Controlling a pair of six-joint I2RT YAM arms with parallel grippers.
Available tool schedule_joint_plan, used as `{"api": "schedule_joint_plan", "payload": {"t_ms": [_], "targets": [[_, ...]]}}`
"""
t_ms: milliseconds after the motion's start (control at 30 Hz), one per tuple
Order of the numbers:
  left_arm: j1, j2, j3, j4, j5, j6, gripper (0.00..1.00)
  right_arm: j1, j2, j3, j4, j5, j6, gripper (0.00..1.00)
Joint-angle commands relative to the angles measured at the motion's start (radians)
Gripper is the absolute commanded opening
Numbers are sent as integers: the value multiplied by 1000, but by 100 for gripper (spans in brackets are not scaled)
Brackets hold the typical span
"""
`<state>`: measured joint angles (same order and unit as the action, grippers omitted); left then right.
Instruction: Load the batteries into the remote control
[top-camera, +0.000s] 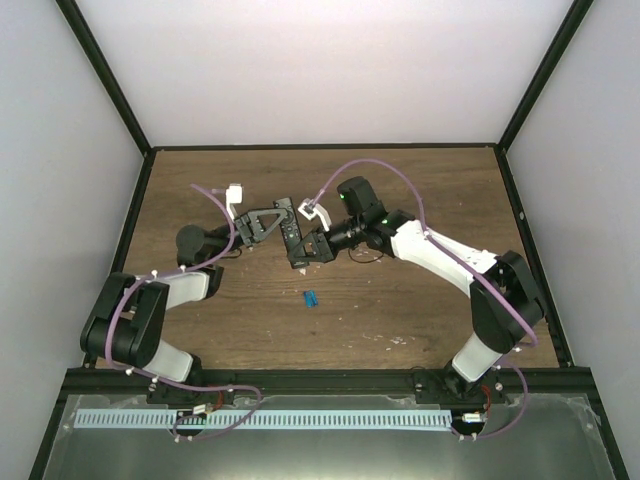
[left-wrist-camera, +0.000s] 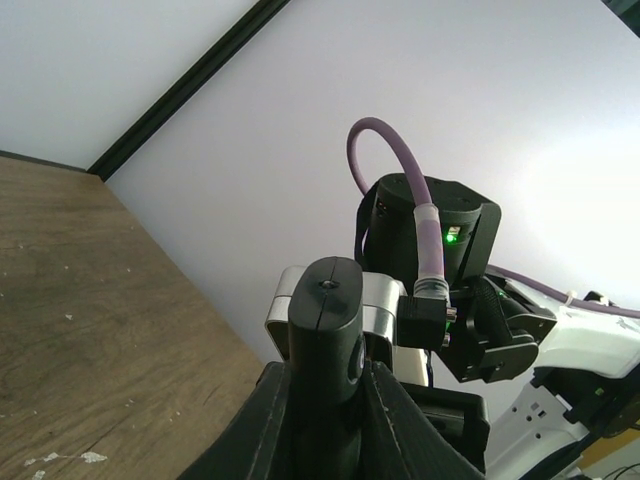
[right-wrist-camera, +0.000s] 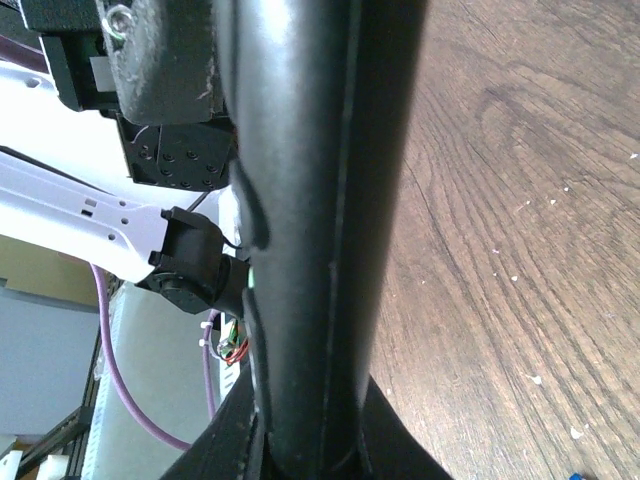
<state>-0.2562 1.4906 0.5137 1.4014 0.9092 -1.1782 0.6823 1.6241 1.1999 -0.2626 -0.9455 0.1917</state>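
The remote control (top-camera: 293, 238), a slim black bar, is held above the middle of the wooden table between both arms. My left gripper (top-camera: 279, 226) is shut on one end of it; in the left wrist view the remote's rounded end (left-wrist-camera: 325, 320) sticks up between the fingers of that gripper (left-wrist-camera: 328, 390). My right gripper (top-camera: 314, 246) grips it from the other side. In the right wrist view the remote (right-wrist-camera: 310, 200) fills the frame lengthwise, with the gripper (right-wrist-camera: 312, 435) closed round it. Two blue batteries lie on the table just in front of the remote.
White specks (top-camera: 395, 340) are scattered on the near part of the table (top-camera: 420, 190). Black frame posts and pale walls close in the table on three sides. The right arm's wrist camera (left-wrist-camera: 440, 240) sits close behind the remote in the left wrist view.
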Motion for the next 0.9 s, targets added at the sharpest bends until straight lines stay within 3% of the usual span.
{"api": "schedule_joint_plan", "payload": {"t_ms": [0,100,167,267,400,500,633,767,867], "targets": [[-5,21,2,36,-5,-10,24,5,-4,54,1,8,-34,7],[-6,23,2,36,-9,-1,41,5,-7,51,-3,24,-39,5],[-4,20,0,29,-12,7,57,5,-9,48,-9,36,-43,5],[1,10,-7,9,-28,25,72,5,-10,45,-23,66,-50,4],[16,-26,-26,-42,-83,58,87,5,-8,40,-64,156,-58,2],[27,-88,-41,-148,-146,104,92,5,-6,33,-103,253,-66,1],[29,-223,-14,-457,-279,198,93,6,-8,19,-147,404,-72,1],[29,-367,98,-961,-449,334,94,25,-18,9,-178,635,-95,1],[31,-425,166,-1178,-569,319,94,63,-14,17,-192,809,-133,1]]}}
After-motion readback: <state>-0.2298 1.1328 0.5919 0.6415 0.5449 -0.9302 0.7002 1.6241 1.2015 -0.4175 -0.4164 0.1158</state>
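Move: Both hands hold the remote control in the air: its middle lies about 4 cm back, 2 cm to the right and 3 cm below the left hand, which has the far end. From the right hand, on the near end, that middle is about 4 cm ahead, 2 cm to the left and 3 cm above. The blue batteries lie on the table roughly 7 cm back, 2 cm to the right and 21 cm below the right hand. The left fingers open wide and let go of the remote's far end while that hand barely shifts, then it pulls away about 5 cm to its left and some 3 cm forward, rising a little at the end and turning roughly 25 degrees counter-clockwise. The right hand keeps its pinch on the near end and, slowly at first and then faster, carries the remote some 6 cm down, 5 cm forward and 4 cm to the right, its fingers tipping further down as the wrist swings about 20 degrees clockwise. ##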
